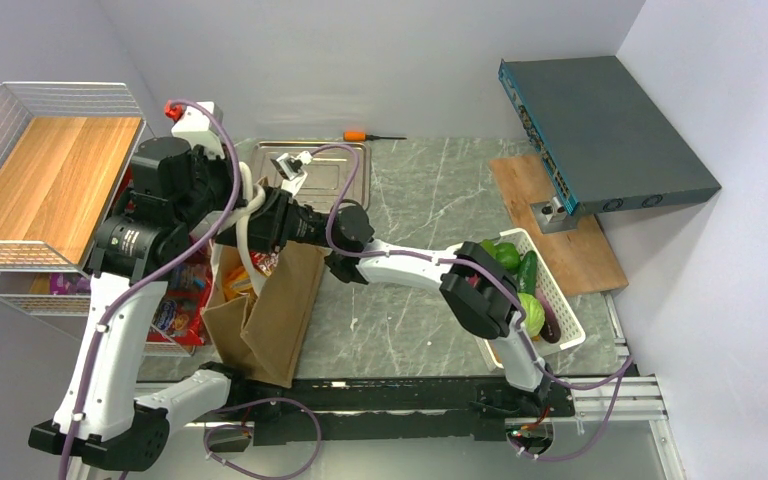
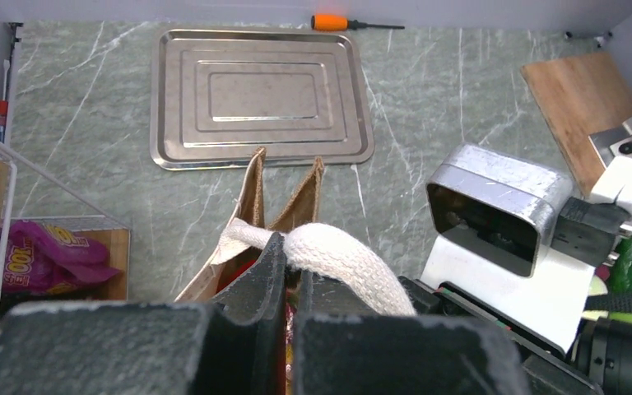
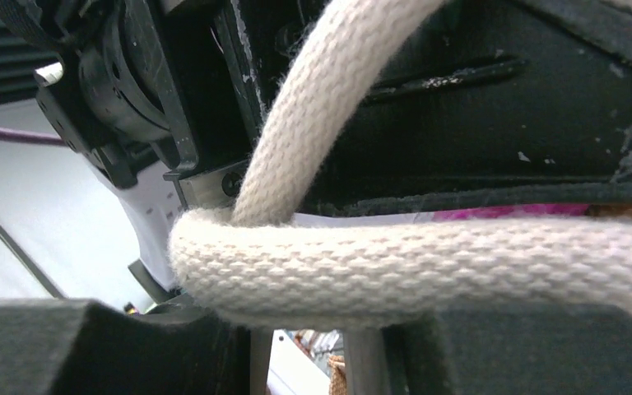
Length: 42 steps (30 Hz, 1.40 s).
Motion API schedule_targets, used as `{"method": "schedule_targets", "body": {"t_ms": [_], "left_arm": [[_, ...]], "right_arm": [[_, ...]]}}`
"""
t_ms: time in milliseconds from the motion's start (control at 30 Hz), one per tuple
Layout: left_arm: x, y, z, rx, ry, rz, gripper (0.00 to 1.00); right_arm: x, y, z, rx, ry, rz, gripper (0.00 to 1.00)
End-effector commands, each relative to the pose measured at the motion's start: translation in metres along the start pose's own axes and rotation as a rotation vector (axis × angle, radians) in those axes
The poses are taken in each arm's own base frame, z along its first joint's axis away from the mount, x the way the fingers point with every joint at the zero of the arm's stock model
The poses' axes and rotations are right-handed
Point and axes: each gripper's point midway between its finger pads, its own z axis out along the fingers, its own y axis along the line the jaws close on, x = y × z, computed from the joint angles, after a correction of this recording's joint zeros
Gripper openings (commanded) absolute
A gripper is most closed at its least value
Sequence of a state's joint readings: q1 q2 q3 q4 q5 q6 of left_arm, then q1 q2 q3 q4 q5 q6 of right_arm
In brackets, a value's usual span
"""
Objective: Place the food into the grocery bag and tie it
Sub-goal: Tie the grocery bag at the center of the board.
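Observation:
The brown grocery bag (image 1: 265, 315) stands upright between the arms, its open top (image 2: 284, 193) just below my left wrist. Orange and red food packets (image 1: 242, 283) show inside its mouth. My left gripper (image 2: 292, 267) is shut on one white loop handle (image 2: 337, 259) above the bag. My right gripper (image 3: 304, 333) is right beside it, jaws apart with a gap showing. A white handle (image 3: 428, 267) lies across its fingertips and a second strand (image 3: 321, 107) rises behind. From above, both grippers (image 1: 260, 220) meet over the bag.
A white basket (image 1: 572, 322) at the right holds green vegetables (image 1: 508, 256) and a dark one. A metal tray (image 2: 255, 95) and an orange screwdriver (image 2: 333, 22) lie behind the bag. A wire shelf (image 1: 50, 185) with snack packets (image 1: 182, 300) stands at the left, and a blue-grey box (image 1: 605, 130) on a wooden board at the back right.

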<state>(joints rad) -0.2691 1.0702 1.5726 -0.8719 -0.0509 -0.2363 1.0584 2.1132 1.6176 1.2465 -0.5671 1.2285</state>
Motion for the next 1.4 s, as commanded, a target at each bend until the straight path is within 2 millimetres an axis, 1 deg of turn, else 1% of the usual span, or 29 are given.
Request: {"method": "schedule_targets", "body": {"t_ms": [0, 67, 167, 200, 300, 333, 400, 500, 533, 600, 700, 767, 933, 1067, 1233, 1300, 1367], "left_arm": [[0.008, -0.007, 0.013, 0.015, 0.019, -0.057, 0.00], [0.008, -0.007, 0.014, 0.012, 0.013, -0.073, 0.00], [0.006, -0.009, 0.016, 0.018, 0.001, -0.089, 0.00], [0.006, -0.009, 0.017, 0.020, 0.001, -0.091, 0.00], [0.005, -0.010, 0.017, 0.024, -0.002, -0.089, 0.00], [0.004, -0.010, 0.016, 0.023, -0.006, -0.086, 0.00], [0.002, -0.009, 0.014, 0.022, -0.013, -0.078, 0.00], [0.001, -0.006, 0.010, 0.013, -0.021, -0.059, 0.00], [0.001, -0.006, 0.008, 0.011, -0.025, -0.056, 0.00], [0.000, -0.004, 0.005, 0.010, -0.035, -0.046, 0.00], [0.002, -0.001, 0.000, -0.004, -0.041, -0.041, 0.00], [0.005, 0.001, -0.003, -0.012, -0.043, -0.041, 0.00], [0.006, 0.002, -0.008, -0.011, -0.063, -0.052, 0.00], [0.003, 0.003, -0.016, -0.012, -0.077, -0.042, 0.00], [0.007, 0.010, -0.026, -0.035, -0.084, -0.024, 0.00], [0.011, 0.016, -0.030, -0.059, -0.083, -0.016, 0.00], [0.014, 0.022, -0.032, -0.091, -0.079, -0.005, 0.00]], "right_arm": [[-0.067, 0.138, 0.026, -0.376, -0.293, -0.032, 0.35], [-0.072, 0.135, 0.027, -0.365, -0.327, 0.004, 0.25], [-0.072, 0.126, 0.025, -0.314, -0.343, 0.007, 0.03], [-0.073, 0.120, 0.023, -0.281, -0.351, 0.011, 0.00], [-0.075, 0.108, 0.017, -0.199, -0.376, 0.010, 0.00], [-0.076, 0.099, 0.014, -0.151, -0.376, 0.016, 0.00], [-0.082, 0.080, 0.001, -0.040, -0.393, 0.024, 0.00], [-0.080, 0.043, -0.022, 0.178, -0.368, 0.030, 0.00], [-0.081, 0.040, -0.029, 0.244, -0.350, 0.009, 0.00], [-0.077, 0.019, -0.047, 0.418, -0.308, -0.051, 0.00], [-0.077, 0.008, -0.063, 0.595, -0.239, -0.163, 0.00], [-0.074, -0.006, -0.076, 0.729, -0.185, -0.191, 0.00], [-0.072, -0.025, -0.097, 0.949, -0.035, -0.286, 0.00], [-0.076, -0.038, -0.126, 1.143, 0.040, -0.350, 0.00], [-0.092, -0.040, -0.156, 1.313, 0.099, -0.473, 0.00], [-0.099, -0.038, -0.166, 1.377, 0.138, -0.520, 0.00], [-0.103, -0.038, -0.180, 1.465, 0.176, -0.548, 0.00]]}}
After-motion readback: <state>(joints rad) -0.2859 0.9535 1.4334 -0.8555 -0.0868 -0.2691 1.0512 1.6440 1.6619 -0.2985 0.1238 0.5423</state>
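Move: The white handle strand the right fingers are to shut on lies right at their half-open tips, about 2 cm to the left of the right hand and 1 cm above it, no farther forward. The left gripper already pinches another part of the handles, some 5 cm forward of the right hand and level sideways. The bag hangs below, its middle about 6 cm back, 4 cm right and 23 cm down. From the left hand that strand lies about 5 cm back and 2 cm left. Shut the right gripper on the handle strand at its tips, then draw it out away from the left gripper, about 10 cm to the right and nearly as far forward while sinking some 6 cm. As you pull, swing the right fingers round some 70 degrees, clockwise and down from pointing up-left. Keep the left gripper shut on its part of the handles, going slightly forward, then back about 3 cm and a little down. ##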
